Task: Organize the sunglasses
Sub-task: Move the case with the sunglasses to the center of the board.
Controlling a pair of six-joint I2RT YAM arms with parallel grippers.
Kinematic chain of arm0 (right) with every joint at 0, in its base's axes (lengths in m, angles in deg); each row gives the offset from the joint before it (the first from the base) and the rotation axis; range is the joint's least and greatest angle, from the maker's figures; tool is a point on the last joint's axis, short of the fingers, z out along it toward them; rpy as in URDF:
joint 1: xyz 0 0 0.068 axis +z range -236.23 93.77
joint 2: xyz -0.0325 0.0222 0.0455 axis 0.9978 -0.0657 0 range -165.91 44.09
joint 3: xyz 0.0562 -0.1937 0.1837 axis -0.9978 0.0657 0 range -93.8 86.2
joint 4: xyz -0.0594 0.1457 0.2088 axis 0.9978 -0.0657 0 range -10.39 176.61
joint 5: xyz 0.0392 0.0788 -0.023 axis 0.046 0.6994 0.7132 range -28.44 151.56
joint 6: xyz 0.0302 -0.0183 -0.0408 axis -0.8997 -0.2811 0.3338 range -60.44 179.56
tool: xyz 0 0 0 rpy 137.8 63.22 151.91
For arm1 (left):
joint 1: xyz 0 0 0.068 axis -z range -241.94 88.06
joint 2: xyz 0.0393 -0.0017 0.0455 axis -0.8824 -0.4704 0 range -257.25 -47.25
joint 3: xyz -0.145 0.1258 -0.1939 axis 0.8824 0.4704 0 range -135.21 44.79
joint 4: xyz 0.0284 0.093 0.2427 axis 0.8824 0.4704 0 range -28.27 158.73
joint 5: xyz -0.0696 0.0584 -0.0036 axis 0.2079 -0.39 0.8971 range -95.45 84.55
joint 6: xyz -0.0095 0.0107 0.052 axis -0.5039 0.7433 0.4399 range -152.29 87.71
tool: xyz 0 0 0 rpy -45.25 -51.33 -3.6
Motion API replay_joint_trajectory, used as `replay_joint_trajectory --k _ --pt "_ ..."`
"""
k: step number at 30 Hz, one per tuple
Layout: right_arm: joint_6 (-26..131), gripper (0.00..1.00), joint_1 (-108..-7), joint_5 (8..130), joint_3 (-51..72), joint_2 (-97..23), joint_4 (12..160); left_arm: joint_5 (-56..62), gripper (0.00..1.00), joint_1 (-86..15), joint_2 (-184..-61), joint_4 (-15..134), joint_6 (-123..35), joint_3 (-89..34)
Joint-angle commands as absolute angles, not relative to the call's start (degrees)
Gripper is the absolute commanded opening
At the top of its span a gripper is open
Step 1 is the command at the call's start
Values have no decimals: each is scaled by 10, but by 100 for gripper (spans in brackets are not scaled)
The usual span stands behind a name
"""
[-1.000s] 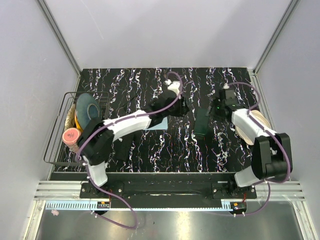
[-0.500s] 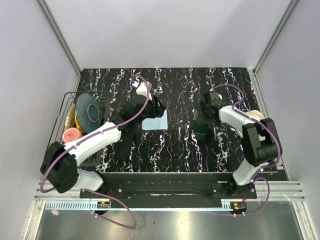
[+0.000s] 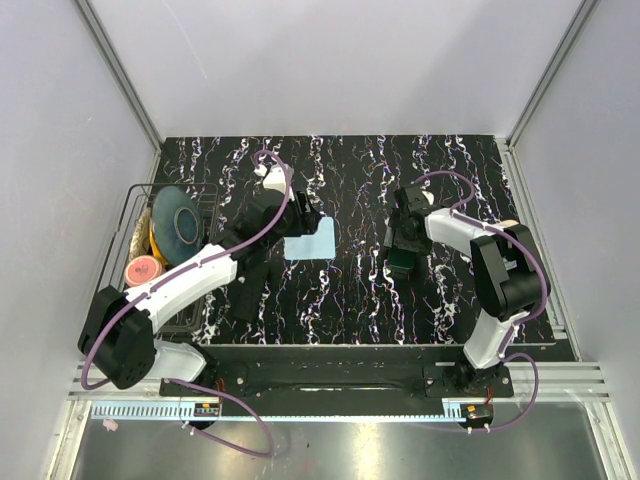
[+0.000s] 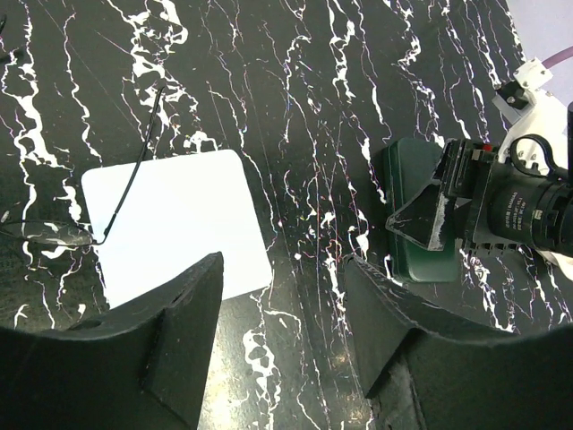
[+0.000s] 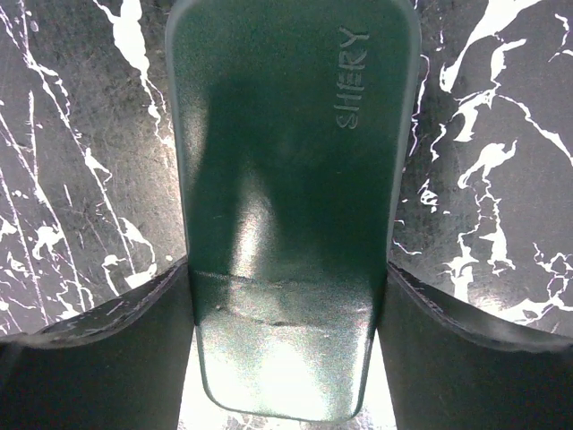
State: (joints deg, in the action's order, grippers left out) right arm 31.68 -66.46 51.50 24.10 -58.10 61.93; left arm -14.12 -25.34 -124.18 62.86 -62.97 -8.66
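Thin wire-framed sunglasses [image 4: 89, 235] lie at the left edge of a pale square cloth [image 4: 179, 224], one temple stretched across it. My left gripper [image 4: 282, 309] hovers open over the bare table just right of the cloth [image 3: 312, 243], with nothing between its fingers. In the top view the left gripper [image 3: 298, 216] sits beside the cloth's far left corner, and the sunglasses are hidden there. A dark green glasses case [image 5: 291, 179] marked SHERY lies flat. My right gripper [image 5: 288, 305] straddles its near end, both fingers pressed against its sides. The top view shows the right gripper [image 3: 400, 238] on the case [image 3: 403, 262].
A wire basket [image 3: 118, 290] stands at the table's left edge, holding a blue-grey dish [image 3: 178, 222] and a pink cup [image 3: 143, 270]. The black marbled tabletop [image 3: 350, 290] runs to grey walls at the back and sides.
My left arm has drawn back to the left, off the table's middle, and its jaws have widened. My right gripper has moved left onto the green case, opened wide, then narrowed onto it.
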Motion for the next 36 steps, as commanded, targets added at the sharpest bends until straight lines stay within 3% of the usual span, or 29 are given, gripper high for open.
replay_joint_trajectory --k 1,10,20,22,24,26,29,34,36 --pt "322 50 -665 458 212 -598 611 -134 60 -260 -1228 616 -632 -86" --pt "459 45 -788 479 86 -665 646 -134 61 -273 -1215 661 -632 -94" --pt "615 49 -850 531 -120 -845 596 -133 61 -303 -1191 711 -631 -105" --pt "615 57 -855 536 -139 -852 589 -133 62 -308 -1184 713 -631 -102" --pt "604 71 -859 554 -142 -842 587 -132 62 -311 -1180 717 -632 -101" --pt "599 98 -859 568 -142 -826 587 -133 62 -314 -1177 721 -634 -99" --pt "589 100 -858 594 -145 -797 587 -150 68 -317 -1175 739 -646 -99" --pt "556 100 -859 613 -148 -734 581 -203 99 -325 -1162 788 -654 -95" --pt "543 100 -859 610 -139 -714 581 -223 99 -328 -1156 803 -649 -94"
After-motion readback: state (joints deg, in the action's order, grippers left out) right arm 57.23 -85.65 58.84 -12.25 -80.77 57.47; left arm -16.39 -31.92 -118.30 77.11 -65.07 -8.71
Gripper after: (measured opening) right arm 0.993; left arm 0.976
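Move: The closed green sunglasses case is already between the right fingers, its middle about 2 cm ahead of the hand and barely below it. The clear patch of board it is taken to lies some 18 cm ahead and 13 cm right of that hand. The white cloth is about 30 cm left and 4 cm ahead, the round plate some 34 cm right and roughly level. From the left hand the case is about 28 cm right, level fore and aft, 18 cm down. The case, still pinched across its sides, is drawn low along the board by the right hand, forward and to the right past the bare marble, then straight forward, about 20 cm in all. There the right fingers open wide, come free of it and rise some 2 cm. The empty left hand drifts about 7 cm left, away from the case, turning slightly counter-clockwise and opening wide. ##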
